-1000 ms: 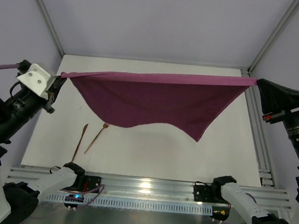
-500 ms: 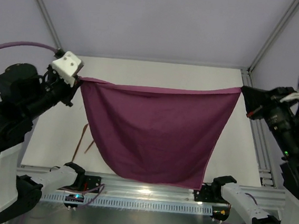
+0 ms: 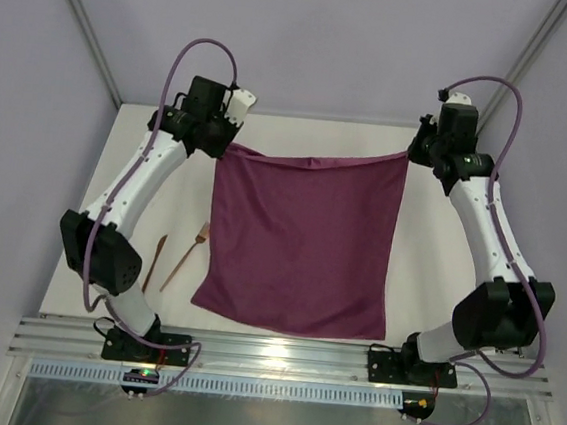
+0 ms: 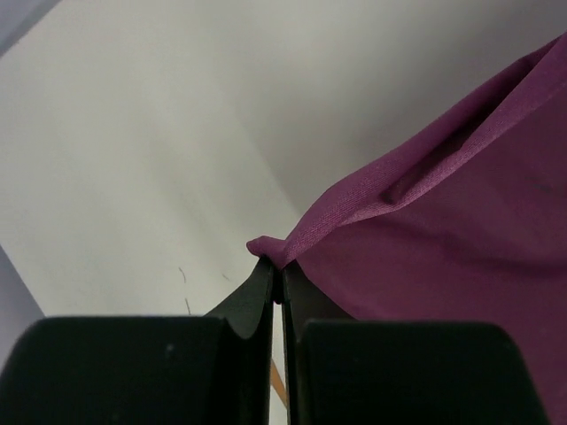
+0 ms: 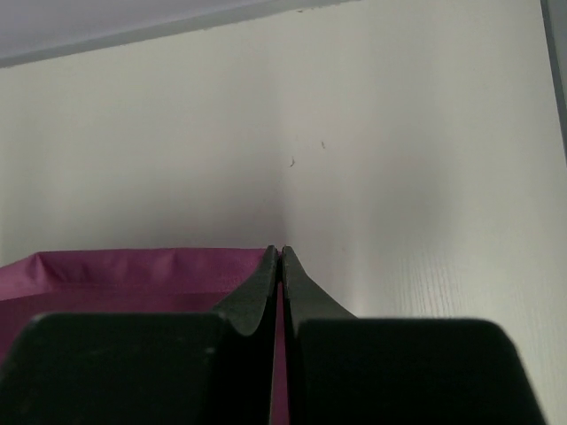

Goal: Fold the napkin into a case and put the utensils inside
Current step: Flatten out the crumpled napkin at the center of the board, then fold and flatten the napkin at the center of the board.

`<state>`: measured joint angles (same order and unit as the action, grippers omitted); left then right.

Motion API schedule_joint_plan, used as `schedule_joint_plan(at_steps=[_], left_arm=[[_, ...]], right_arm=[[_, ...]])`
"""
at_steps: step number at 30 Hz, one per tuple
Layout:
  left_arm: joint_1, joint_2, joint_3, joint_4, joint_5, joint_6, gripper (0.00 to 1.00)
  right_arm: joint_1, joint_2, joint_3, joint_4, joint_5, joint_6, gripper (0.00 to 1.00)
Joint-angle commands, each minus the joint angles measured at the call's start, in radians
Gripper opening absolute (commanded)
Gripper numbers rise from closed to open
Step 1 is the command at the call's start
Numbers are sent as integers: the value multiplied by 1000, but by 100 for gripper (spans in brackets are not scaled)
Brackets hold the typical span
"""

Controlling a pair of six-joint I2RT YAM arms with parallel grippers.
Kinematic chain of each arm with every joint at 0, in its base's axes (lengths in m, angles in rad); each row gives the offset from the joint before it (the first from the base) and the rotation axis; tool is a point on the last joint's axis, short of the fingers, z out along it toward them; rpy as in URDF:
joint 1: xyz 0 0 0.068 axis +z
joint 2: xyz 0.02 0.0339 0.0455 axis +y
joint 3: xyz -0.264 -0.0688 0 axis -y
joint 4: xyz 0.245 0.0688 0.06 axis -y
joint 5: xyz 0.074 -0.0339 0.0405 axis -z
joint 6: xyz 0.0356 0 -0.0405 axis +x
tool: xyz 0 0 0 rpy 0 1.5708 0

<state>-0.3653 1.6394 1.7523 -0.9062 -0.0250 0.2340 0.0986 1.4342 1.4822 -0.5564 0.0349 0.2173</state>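
Observation:
The plum-purple napkin (image 3: 303, 240) is held up, spread out as a square over the middle of the white table. My left gripper (image 3: 226, 145) is shut on its far left corner, which bunches at the fingertips in the left wrist view (image 4: 276, 257). At the far right corner my right gripper (image 3: 412, 151) is shut on the napkin (image 5: 133, 274), the cloth pinched between the closed fingers. Two copper utensils lie left of the napkin: a fork (image 3: 187, 254) and a slimmer piece (image 3: 154, 262). No case shape is formed.
The white table (image 3: 440, 258) ends at a metal rail (image 3: 280, 353) along the near side. Frame posts rise at the far corners. Both arms reach far over the table's sides.
Both arms have moved down and inward, carrying the napkin corners with them. The cloth is still held up by its far corners.

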Motion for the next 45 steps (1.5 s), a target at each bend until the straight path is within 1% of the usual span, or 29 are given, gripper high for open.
schedule_joint_plan(at_steps=[1, 3, 4, 6, 7, 10, 11, 14, 17, 18, 21, 22, 23, 24, 26, 27, 29, 31, 33, 34, 38, 42, 45], left_arm=[[51, 98, 39, 153, 22, -19, 0], [74, 167, 62, 174, 69, -21, 0], [80, 236, 72, 188, 80, -19, 0], [95, 301, 113, 194, 111, -19, 0], [100, 359, 128, 196, 122, -18, 0], [114, 443, 187, 202, 151, -22, 0], [115, 457, 200, 207, 157, -24, 0], [120, 491, 242, 196, 178, -25, 0], [127, 481, 231, 197, 197, -33, 0], [131, 473, 225, 191, 203, -38, 0], [140, 426, 178, 161, 217, -47, 0], [138, 407, 158, 153, 226, -45, 0], [140, 386, 132, 145, 232, -42, 0], [140, 340, 69, 141, 241, -38, 0], [140, 291, 0, 135, 246, -30, 0], [140, 265, -76, 138, 249, -27, 0], [140, 192, -146, 141, 257, -19, 0], [140, 124, -247, 135, 283, -9, 0], [140, 83, -305, 113, 284, 11, 0], [140, 65, -362, 109, 286, 19, 0], [138, 13, -474, 86, 300, 48, 0], [137, -1, -548, 70, 304, 77, 0], [137, -30, -597, 70, 306, 97, 0]], right_arm=[[-43, 104, -22, 176, -20, 13, 3], [-63, 162, -34, 220, -69, 28, 3], [-69, 219, -42, 248, -78, 33, 3], [-82, 271, -42, 272, -96, 47, 3], [-83, 297, -34, 288, -101, 48, 3], [-85, 376, -1, 311, -110, 51, 3], [-85, 408, 12, 311, -109, 53, 3], [-85, 439, 53, 293, -110, 47, 3], [-83, 422, 35, 282, -112, 47, 3], [-85, 392, 18, 279, -113, 47, 3], [-83, 316, -106, 299, -101, 51, 3], [-85, 258, -182, 311, -96, 51, 3], [-83, 227, -221, 317, -90, 56, 3], [-85, 200, -293, 322, -81, 60, 3], [-85, 123, -356, 331, -81, 76, 3], [-85, 99, -416, 331, -67, 82, 3], [-83, 24, -477, 337, -56, 96, 3], [-85, -26, -575, 349, -70, 134, 3], [-83, -95, -667, 355, -87, 175, 3], [-83, -116, -695, 360, -107, 186, 3], [-83, -210, -792, 340, -124, 223, 3], [-70, -316, -861, 294, -119, 243, 3], [-53, -340, -884, 257, -113, 248, 3]])
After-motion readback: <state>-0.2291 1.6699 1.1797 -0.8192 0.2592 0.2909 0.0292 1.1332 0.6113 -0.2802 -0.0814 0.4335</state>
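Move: Both grippers already hold the napkin's far corners in the air, with its near edge hanging down to the board. The board's centre lies level with the left gripper, about 15 cm to its right and 22 cm below; from the right gripper, some 2 cm back, 26 cm left and 25 cm down. The fork is roughly 15 cm back and 8 cm left of the left gripper, and the knife 17 cm back and 14 cm left, both on the board 22 cm below. Keep both corners pinched and swing the two grippers together down and forward over the board, about 15 cm down and 10 cm out. Pause briefly, then draw both straight back some 20 cm towards the bases, sinking a little more, so the held edge comes back over the napkin. Tip the fingers farther down, the left ones most, by about 30 degrees. ##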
